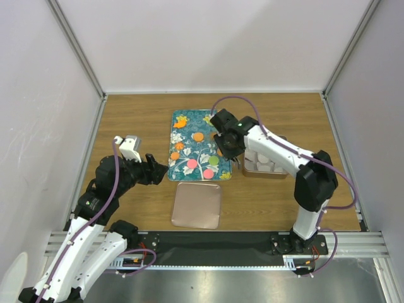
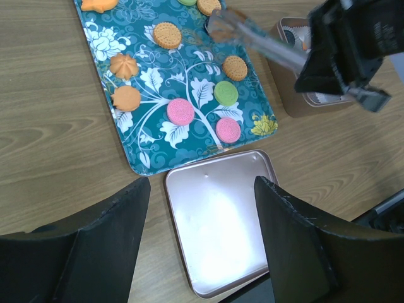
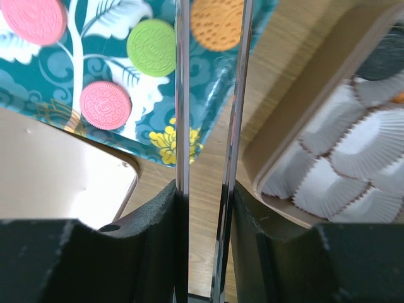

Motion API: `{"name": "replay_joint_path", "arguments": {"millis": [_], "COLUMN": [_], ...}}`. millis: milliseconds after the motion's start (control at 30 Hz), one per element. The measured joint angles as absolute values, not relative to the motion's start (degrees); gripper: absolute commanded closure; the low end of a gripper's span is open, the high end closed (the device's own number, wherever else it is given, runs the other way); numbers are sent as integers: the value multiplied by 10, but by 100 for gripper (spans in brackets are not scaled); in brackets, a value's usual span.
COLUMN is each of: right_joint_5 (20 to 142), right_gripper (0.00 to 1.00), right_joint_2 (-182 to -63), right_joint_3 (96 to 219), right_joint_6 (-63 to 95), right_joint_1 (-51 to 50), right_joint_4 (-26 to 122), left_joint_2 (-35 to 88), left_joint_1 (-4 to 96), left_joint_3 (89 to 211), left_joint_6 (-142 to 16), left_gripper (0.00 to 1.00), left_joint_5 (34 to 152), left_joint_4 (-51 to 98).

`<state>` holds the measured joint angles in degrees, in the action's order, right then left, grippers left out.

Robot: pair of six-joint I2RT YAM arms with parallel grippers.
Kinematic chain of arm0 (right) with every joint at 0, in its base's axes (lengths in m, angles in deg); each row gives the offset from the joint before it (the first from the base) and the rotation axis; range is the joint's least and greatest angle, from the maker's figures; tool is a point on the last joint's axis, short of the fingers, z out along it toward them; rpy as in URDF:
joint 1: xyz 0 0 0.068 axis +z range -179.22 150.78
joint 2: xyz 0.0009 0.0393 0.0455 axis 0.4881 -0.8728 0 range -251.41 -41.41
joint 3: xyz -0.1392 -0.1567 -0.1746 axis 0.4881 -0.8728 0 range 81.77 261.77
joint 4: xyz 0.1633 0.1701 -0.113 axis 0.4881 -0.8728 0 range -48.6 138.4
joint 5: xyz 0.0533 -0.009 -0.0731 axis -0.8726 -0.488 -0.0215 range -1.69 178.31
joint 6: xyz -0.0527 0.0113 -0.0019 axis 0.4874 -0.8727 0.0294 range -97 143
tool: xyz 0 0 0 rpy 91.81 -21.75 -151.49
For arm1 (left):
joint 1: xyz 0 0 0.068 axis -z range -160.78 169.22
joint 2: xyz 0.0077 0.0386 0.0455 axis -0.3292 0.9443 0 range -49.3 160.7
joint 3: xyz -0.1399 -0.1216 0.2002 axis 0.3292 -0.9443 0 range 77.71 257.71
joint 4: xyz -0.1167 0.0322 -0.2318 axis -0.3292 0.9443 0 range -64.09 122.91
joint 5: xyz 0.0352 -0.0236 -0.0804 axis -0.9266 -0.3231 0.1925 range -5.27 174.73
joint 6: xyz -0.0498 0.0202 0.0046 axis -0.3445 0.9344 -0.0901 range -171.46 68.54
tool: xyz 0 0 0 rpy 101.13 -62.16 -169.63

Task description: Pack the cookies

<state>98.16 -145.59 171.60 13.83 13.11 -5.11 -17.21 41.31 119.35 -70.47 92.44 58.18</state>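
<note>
Several cookies lie on the teal flowered tray (image 1: 183, 120): two pink ones (image 2: 180, 111) (image 2: 228, 129), a green one (image 2: 225, 93) and orange ones (image 2: 167, 35) (image 2: 235, 67). My right gripper (image 3: 205, 189) (image 1: 228, 146) is shut on a pair of metal tongs (image 3: 182, 95), which reach over the tray's right edge. An orange cookie (image 3: 218, 25) shows between the two tong blades at their far end; whether they touch it I cannot tell. A black cookie (image 3: 385, 60) sits in the tin (image 3: 297, 120). My left gripper (image 2: 202, 183) (image 1: 161, 170) hangs open over the table, left of the tray, holding nothing.
The rose-gold tin lid (image 1: 197, 204) lies flat in front of the tray. The open tin (image 1: 262, 165), lined with white paper cups (image 3: 366, 151), stands to the right of the tray. White walls enclose the wooden table (image 1: 139, 126) on three sides.
</note>
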Motion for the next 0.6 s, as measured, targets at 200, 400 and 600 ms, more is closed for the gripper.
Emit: {"name": "replay_joint_path", "arguments": {"millis": [200,400,600], "right_joint_5": [982,983,987], "right_gripper": [69,68,68], "right_joint_2": [-1378,-1300,-1220], "right_joint_3": [1696,1641,1547], "right_joint_6": [125,110,95], "right_joint_1": [100,56,-37], "right_joint_4": [-45,-41,-47], "left_joint_2": [-172,-172,-171], "left_joint_1": [413,413,414], "left_joint_3": [1194,1194,1194], "left_joint_6": [-705,-704,-704], "left_gripper": [27,27,27], "left_joint_5": [924,925,929], "left_joint_4": [582,582,582]}}
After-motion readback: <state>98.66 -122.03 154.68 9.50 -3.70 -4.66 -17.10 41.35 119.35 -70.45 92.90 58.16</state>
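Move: The right hand, its tongs already clamped on the flower cookie, wants the cookie box, whose middle sits about 13 cm to its right, 4 cm ahead and 10 cm below. The round orange cookie lies some 5 cm ahead and 1 cm left of that hand, the green cookie about 2 cm ahead and 5 cm left, both roughly 11 cm down. From the idle left hand the box is some 14 cm ahead, 34 cm right and 19 cm below. The right fingers keep their squeeze on the tongs, whose tips still pinch the flower cookie, and carry it clear of the blue tray. The right hand first rises about 5 cm, then swings fast to the right, some 13 cm in all, towards and over the cookie box, the wrist turning some 20 degrees clockwise. ##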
